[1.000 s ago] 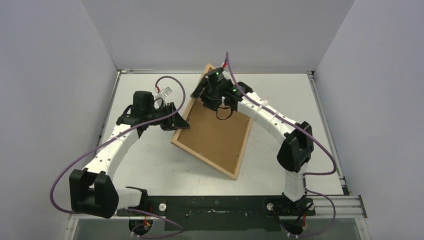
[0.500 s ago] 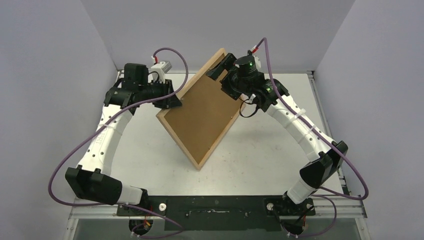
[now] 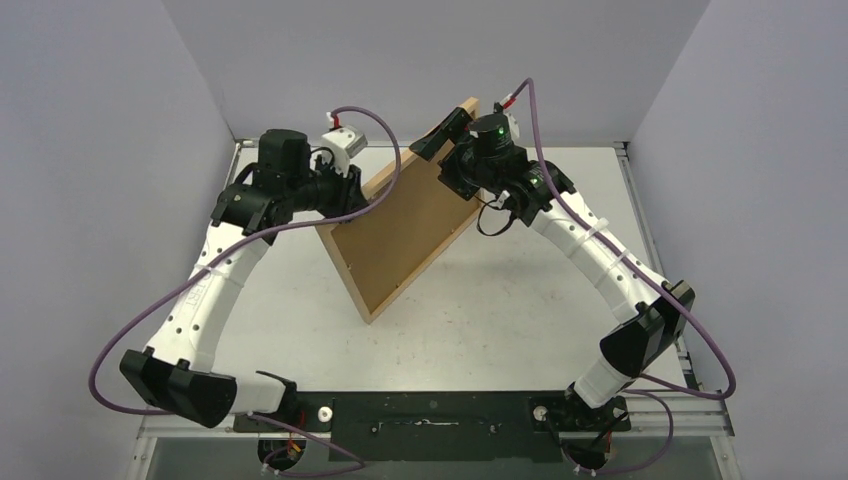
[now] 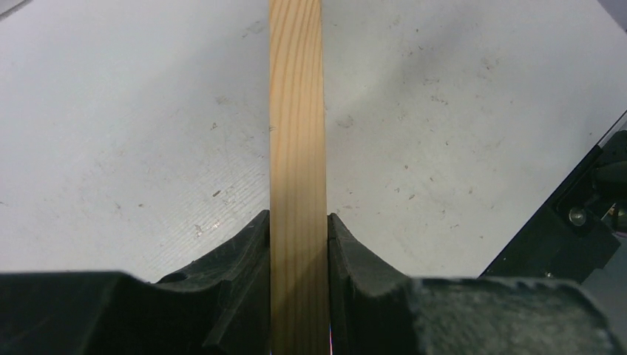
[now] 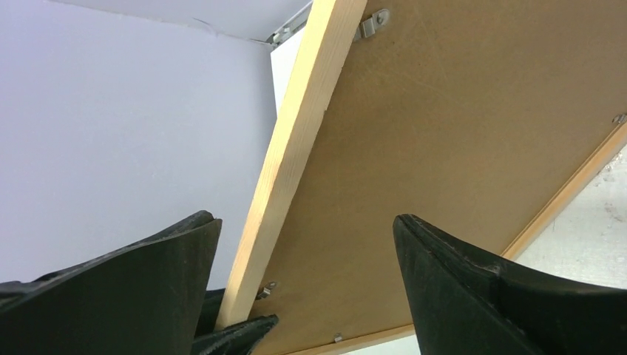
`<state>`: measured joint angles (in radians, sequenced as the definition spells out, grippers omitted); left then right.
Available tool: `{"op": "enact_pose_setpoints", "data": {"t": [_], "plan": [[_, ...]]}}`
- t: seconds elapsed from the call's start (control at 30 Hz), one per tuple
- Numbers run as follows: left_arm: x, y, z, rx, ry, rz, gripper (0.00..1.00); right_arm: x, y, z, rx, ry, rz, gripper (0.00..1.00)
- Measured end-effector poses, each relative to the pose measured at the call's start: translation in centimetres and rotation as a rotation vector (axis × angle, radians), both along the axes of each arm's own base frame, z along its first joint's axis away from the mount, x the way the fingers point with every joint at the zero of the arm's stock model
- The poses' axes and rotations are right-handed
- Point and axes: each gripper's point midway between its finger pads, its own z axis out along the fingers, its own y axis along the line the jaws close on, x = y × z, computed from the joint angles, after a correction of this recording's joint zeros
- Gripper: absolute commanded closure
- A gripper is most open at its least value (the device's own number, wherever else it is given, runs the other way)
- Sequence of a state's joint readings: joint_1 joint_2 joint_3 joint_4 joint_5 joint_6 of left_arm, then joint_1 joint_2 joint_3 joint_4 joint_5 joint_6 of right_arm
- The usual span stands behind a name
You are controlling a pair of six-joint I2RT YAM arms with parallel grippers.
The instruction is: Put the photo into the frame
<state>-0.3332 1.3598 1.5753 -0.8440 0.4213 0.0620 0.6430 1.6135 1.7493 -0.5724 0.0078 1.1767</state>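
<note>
The frame [image 3: 343, 273] is held off the table, tilted steeply on edge, its brown backing board [image 3: 405, 225] facing the camera. My left gripper [image 3: 350, 195] is shut on the frame's left bar. In the left wrist view the pale wood bar [image 4: 296, 111] runs straight between the left gripper [image 4: 298, 222] fingers, both pads pressed on it. My right gripper [image 3: 447, 135] stands open at the frame's top corner. In the right wrist view the bar [image 5: 296, 140] and board [image 5: 458, 126] lie between the right gripper [image 5: 307, 222] fingers, touching neither. The photo is hidden.
Small metal clips [image 5: 372, 22] hold the backing board along the frame's inner edge. The white table [image 3: 500, 300] lies below the frame, with grey walls close on three sides. Purple cables loop from both arms. A left fingertip [image 5: 236, 329] shows at the frame's left bar.
The frame has been lifted higher and tipped more steeply on edge, its lower corner swinging leftward. My right gripper has opened wide and let go of it; the left stays clamped.
</note>
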Motion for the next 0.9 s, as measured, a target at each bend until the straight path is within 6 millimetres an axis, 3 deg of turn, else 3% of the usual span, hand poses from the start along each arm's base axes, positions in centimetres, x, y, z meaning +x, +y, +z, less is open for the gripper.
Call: {"op": "enact_pose_setpoints", "data": {"t": [0.13, 0.5, 0.9], "plan": [[-1.0, -0.6, 0.0, 0.013, -0.074, -0.043, 1.00, -0.2, 0.3, -0.1, 0.015, 0.037, 0.001, 0.19], [-4.4, -2.2, 0.7, 0.018, -0.209, -0.153, 1.00, -1.5, -0.5, -2.7, -0.041, 0.177, -0.014, 0.17], [-4.7, -4.9, 0.5, 0.121, -0.277, -0.219, 1.00, -3.5, -2.6, -4.5, -0.103, 0.314, -0.037, 0.33]]}}
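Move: The right hand's open fingers point at the raised frame's upper bar, whose nearest stretch lies about 2 cm ahead, 3 cm left and 5 cm below. From the same hand, the backing board's middle is some 4 cm back, 6 cm left and 14 cm lower. The left hand already pinches the bar near its left end; the right hand's stretch is roughly 10 cm ahead of the left hand and 17 cm to its right, about level. The left draws the pinched frame about 7 cm back-right while the right sinks back over its upper bar, partly closing. ##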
